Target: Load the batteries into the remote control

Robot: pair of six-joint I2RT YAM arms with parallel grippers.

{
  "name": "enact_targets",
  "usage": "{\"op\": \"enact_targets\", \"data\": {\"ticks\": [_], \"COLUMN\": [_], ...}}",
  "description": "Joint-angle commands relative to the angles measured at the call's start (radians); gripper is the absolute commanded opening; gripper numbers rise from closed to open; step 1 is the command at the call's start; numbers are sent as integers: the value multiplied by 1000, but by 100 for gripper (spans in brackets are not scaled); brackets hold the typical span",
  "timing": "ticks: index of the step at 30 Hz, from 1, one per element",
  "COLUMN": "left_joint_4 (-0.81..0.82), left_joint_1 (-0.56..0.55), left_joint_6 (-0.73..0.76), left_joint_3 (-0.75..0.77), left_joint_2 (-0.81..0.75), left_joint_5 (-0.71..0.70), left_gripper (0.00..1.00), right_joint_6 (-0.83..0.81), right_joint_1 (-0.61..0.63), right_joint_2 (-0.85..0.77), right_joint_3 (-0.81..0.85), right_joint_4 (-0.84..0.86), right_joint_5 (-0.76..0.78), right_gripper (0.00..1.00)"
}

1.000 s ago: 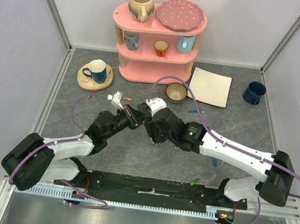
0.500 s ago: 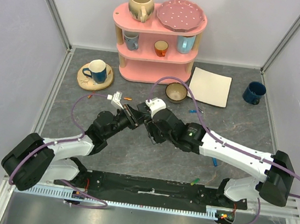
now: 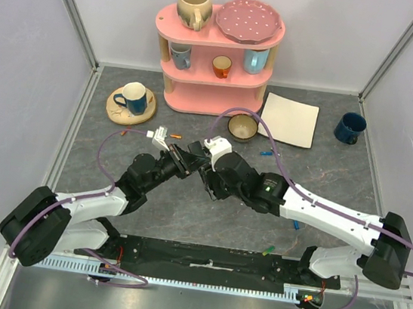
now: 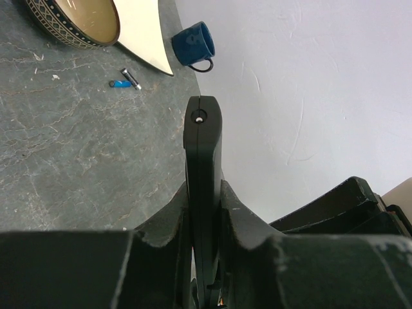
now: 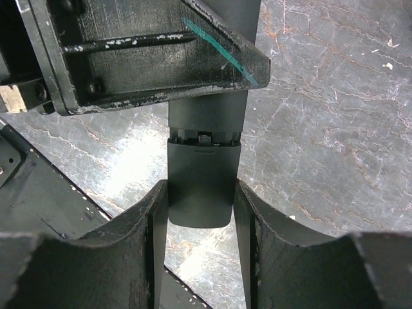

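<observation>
My left gripper (image 4: 205, 193) is shut on the remote control (image 4: 203, 148), a black slab held edge-on above the table. In the right wrist view the remote control (image 5: 203, 187) points its end, with the battery cover, between my right gripper's (image 5: 200, 193) fingers, and both pads touch its sides. From above, the two grippers meet mid-table, left gripper (image 3: 181, 159) against right gripper (image 3: 206, 165). Loose batteries lie on the table: a blue one (image 4: 119, 83) beside a dark one (image 4: 131, 78), an orange one (image 3: 177, 137) and a green one (image 3: 269, 249).
A pink shelf (image 3: 219, 49) with cups and a plate stands at the back. In front of it are a bowl (image 3: 242, 127), a white mat (image 3: 289, 120), a dark blue mug (image 3: 349, 128) and a blue mug on a coaster (image 3: 132, 97).
My right gripper's jaws have narrowed onto the end of the remote, and the right arm has shifted slightly. The left arm holds still.
</observation>
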Motion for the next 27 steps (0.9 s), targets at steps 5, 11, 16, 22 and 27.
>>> {"op": "enact_targets", "data": {"ticks": [5,11,16,22,27], "left_joint_4": [28,24,27,-44,-127], "left_joint_1": [4,15,51,134,159], "left_joint_6": [50,64,55,24,-20], "left_joint_3": [32,14,-21,-72,-109], "left_joint_2": [-13,-17,-56,-189,-303], "left_joint_5": [-41,-55,-45,96,250], "left_gripper": [2,2,2,2,2], "right_joint_6": [-8,-2,-10,-63,-100], "right_joint_1": [0,0,-52,-267,-396], "right_joint_2": [-51,-99,-166,-183,-113], "right_joint_3": [-16,-19,-47,-146,-194], "right_joint_4": [-20,-36,-81,-89,-41], "right_joint_5": [-4,14,84,71,51], "right_gripper": [46,46,46,46,47]}}
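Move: The right fingers already pinch the battery cover, slid slightly out of the remote's near end; the remote's middle is about 6 cm ahead and 6 cm left, roughly level. From that hand the blue battery lies some 19 cm ahead, 17 cm right, and the bowl 25 cm ahead, 9 cm right, both on the table well below. The left hand holds the remote around its middle, the cover about 6 cm back and 6 cm right. Right hand pulls the pinched cover off, about 12 cm right and forward; left carries the remote 5 cm left. ##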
